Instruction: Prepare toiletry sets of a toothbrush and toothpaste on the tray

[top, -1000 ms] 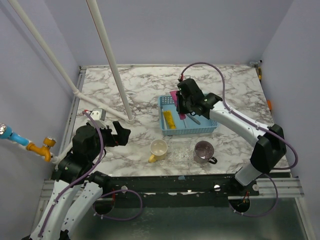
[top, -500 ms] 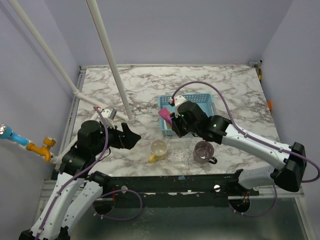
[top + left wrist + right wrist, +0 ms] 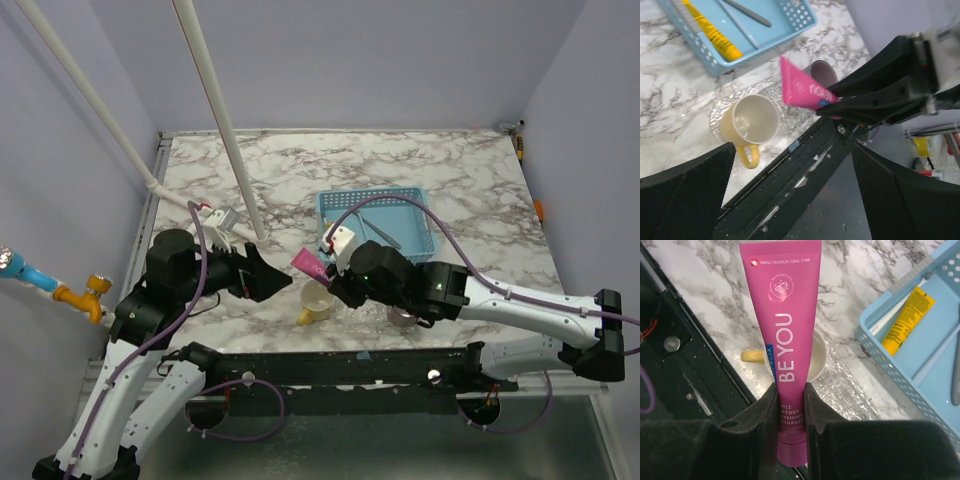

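Note:
My right gripper (image 3: 790,387) is shut on the lower end of the pink toothpaste tube (image 3: 782,335), which points out over the yellow mug (image 3: 818,359). From above, the tube (image 3: 307,263) hangs just left of the right gripper (image 3: 335,278), over the mug (image 3: 318,298). The yellow tube (image 3: 712,32), a pale blue toothbrush (image 3: 737,22) and a grey toothbrush (image 3: 747,12) lie in the blue basket (image 3: 805,20). The clear tray (image 3: 727,97) holds both mugs. My left gripper (image 3: 795,195) is open and empty, left of the mug (image 3: 262,275).
The purple mug (image 3: 820,72) stands on the tray, largely under my right arm. The blue basket (image 3: 400,200) sits behind the tray. A white pole (image 3: 225,130) rises at the left of the table. The table's black front rail (image 3: 330,362) runs just near of the tray.
My right arm has carried the pink tube out of the blue basket, toward the near left, to above the yellow mug. The left gripper has shifted a little right, still open.

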Motion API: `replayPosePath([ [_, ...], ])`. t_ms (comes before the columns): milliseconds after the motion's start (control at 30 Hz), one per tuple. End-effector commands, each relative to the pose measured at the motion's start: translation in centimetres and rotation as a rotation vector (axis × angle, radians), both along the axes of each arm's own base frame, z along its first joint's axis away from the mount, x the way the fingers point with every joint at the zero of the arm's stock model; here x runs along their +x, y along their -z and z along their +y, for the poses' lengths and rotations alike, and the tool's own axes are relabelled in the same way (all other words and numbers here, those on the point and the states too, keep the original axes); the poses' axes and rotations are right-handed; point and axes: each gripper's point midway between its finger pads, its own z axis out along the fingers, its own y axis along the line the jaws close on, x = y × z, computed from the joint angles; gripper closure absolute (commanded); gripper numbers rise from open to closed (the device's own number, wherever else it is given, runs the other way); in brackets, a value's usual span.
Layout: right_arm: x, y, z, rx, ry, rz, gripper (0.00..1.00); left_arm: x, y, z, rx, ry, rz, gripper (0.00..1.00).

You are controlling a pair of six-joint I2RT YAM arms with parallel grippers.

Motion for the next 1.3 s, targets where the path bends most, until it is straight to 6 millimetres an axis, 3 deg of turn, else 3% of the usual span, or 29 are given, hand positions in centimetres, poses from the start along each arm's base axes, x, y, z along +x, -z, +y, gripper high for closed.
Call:
replayPosePath([
  [0, -1.7, -2.1, 1.6, 0.031, -0.036, -0.067, 0.78, -2.3, -2.4, -1.1, -0.072, 0.112, 0.039, 0.01],
  [233, -3.7, -2.8, 3.1, 0.038, -0.058, -0.122, 0.78, -3.2, -1.8, -1.5, -0.077, 0.163, 0.115, 0.06],
  [533, -5.5, -3.3, 5.0, 0.024, -0.087, -0.189, 0.78, -3.9, -1.4, -1.8, -0.076, 0.217, 0.140, 0.19],
  [733, -5.7, -3.8, 5.5, 0.032, -0.085, -0.223, 0.78, -4.1, -1.1, -2.0, -0.079, 0.245, 0.156, 0.34],
  [1267, -5.9, -3.6, 5.9, 0.016, -0.068, -0.271, 0.78, -4.6, -0.9, -2.5, -0.107, 0.301, 0.167, 0.62],
])
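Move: About 10 cm to the left hand's right, 2 cm ahead and nearly level in height, is the middle of the toothpaste, already held by the right hand. From the right hand, the left hand's open fingers are some 14 cm to the left, neither ahead nor back, about 4 cm higher. The yellow mug stands 6 cm left of the right hand, 3 cm ahead and 12 cm below; the blue basket's middle is 22 cm ahead, 9 cm right and 16 cm down. Bringing the toothpaste to the left hand, the right hand keeps its pinch near the cap, goes back about 6 cm and left 5 cm, rises slightly and tips its fingers up some 15 degrees. The left hand draws back about 4 cm and right 2 cm, turns some 15 degrees clockwise and closes from wide open to under half around the tube's tail end; a firm grip can't be seen yet. ##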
